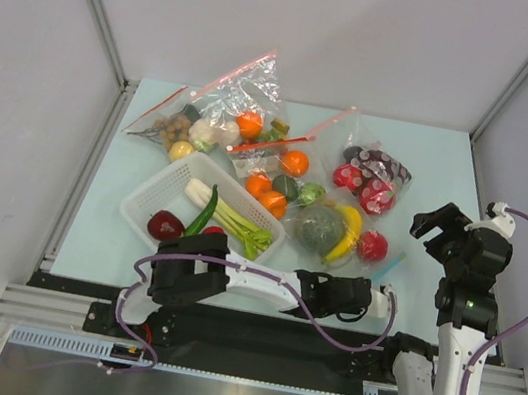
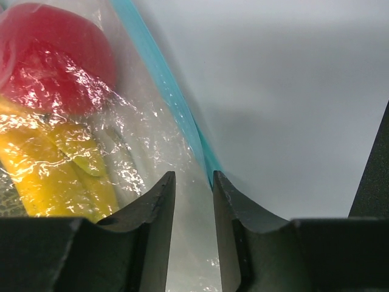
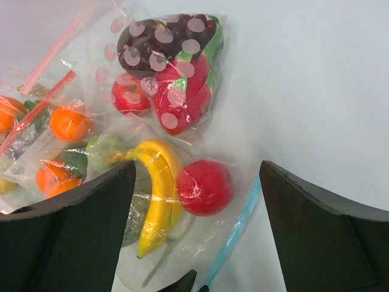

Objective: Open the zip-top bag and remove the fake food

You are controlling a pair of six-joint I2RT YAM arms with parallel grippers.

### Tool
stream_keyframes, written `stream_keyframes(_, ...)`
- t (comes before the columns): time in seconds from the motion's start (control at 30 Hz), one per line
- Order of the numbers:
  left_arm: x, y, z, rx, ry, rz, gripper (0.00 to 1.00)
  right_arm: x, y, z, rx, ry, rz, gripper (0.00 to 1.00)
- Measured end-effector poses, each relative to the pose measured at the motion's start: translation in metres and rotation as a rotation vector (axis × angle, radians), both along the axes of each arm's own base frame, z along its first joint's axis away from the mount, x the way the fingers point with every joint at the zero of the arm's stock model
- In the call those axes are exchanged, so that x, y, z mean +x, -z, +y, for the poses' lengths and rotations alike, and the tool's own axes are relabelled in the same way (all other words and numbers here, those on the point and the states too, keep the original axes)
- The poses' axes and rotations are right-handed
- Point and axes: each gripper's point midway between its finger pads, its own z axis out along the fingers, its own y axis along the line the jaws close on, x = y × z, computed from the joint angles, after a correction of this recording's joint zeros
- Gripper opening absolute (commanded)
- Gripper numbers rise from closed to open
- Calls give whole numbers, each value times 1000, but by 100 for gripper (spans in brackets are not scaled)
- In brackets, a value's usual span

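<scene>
The zip-top bag lies at the table's near right, its light blue zip strip along the right edge. Inside it the fake food shows: a netted melon, a banana and a red round fruit. My left gripper sits low at the bag's near corner. In the left wrist view its jaws stand narrow with a gap, clear plastic between them and the blue strip running under the right finger. My right gripper hovers wide open beside the bag, holding nothing.
A white basket of toy vegetables stands left of the bag. Behind lie clear bags with red strips and a dotted bag of dark and red fruit. Metal frame posts bound the table's sides.
</scene>
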Motion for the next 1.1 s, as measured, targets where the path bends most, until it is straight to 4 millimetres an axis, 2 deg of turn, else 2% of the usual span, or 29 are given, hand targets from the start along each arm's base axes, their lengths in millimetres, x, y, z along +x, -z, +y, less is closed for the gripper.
stream_keyframes(0.13,0,4,1,11,1,3,33,0,0,0,0,0,0,89)
stream_keyframes(0.23,-1,6,2,20,1,4,23,0,0,0,0,0,0,89)
stream_keyframes(0.27,-1,7,3,26,1,5,14,0,0,0,0,0,0,89)
stream_keyframes(0.37,-1,10,3,39,1,8,0,0,0,0,0,0,-1,89)
stream_keyframes(0.6,1,14,3,35,-11,62,0,-2,-5,-2,-7,14,-4,89)
stream_keyframes(0.7,13,9,6,-7,-48,148,0,-2,-14,-3,-11,17,-19,89)
stream_keyframes(0.8,38,-11,16,-93,-114,236,0,-2,-20,-3,-13,17,-32,89)
stream_keyframes(0.97,91,-73,30,-309,-228,305,0,-4,-27,7,13,-27,-56,88)
stream_keyframes(1.1,114,-108,34,-434,-266,323,0,-7,-33,23,50,-96,-77,86)
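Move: The bag's blue zip edge lies right at the left hand's fingertips, about 1 cm ahead, 1 cm right and 2 cm lower. At the tips' level, the red tomato inside the bag is some 9 cm ahead and 1 cm to the right, the banana 10 cm ahead and 6 cm to the left, and the melon 10 cm ahead and 11 cm to the left. From the right hand the zip edge is roughly 10 cm back, 9 cm to the left and 22 cm below. The left hand sinks about 1.5 cm at the blue zip edge while its part-open fingers shut fully, then sweeps some 11 cm forward and 12 cm up, drifting a little left, away from the zip and over the banana, fingers kept shut and the wrist rolling roughly 30 degrees. Late on, the wide-open right hand rises about 3 cm and eases 2 cm left, staying clear of the bag. ##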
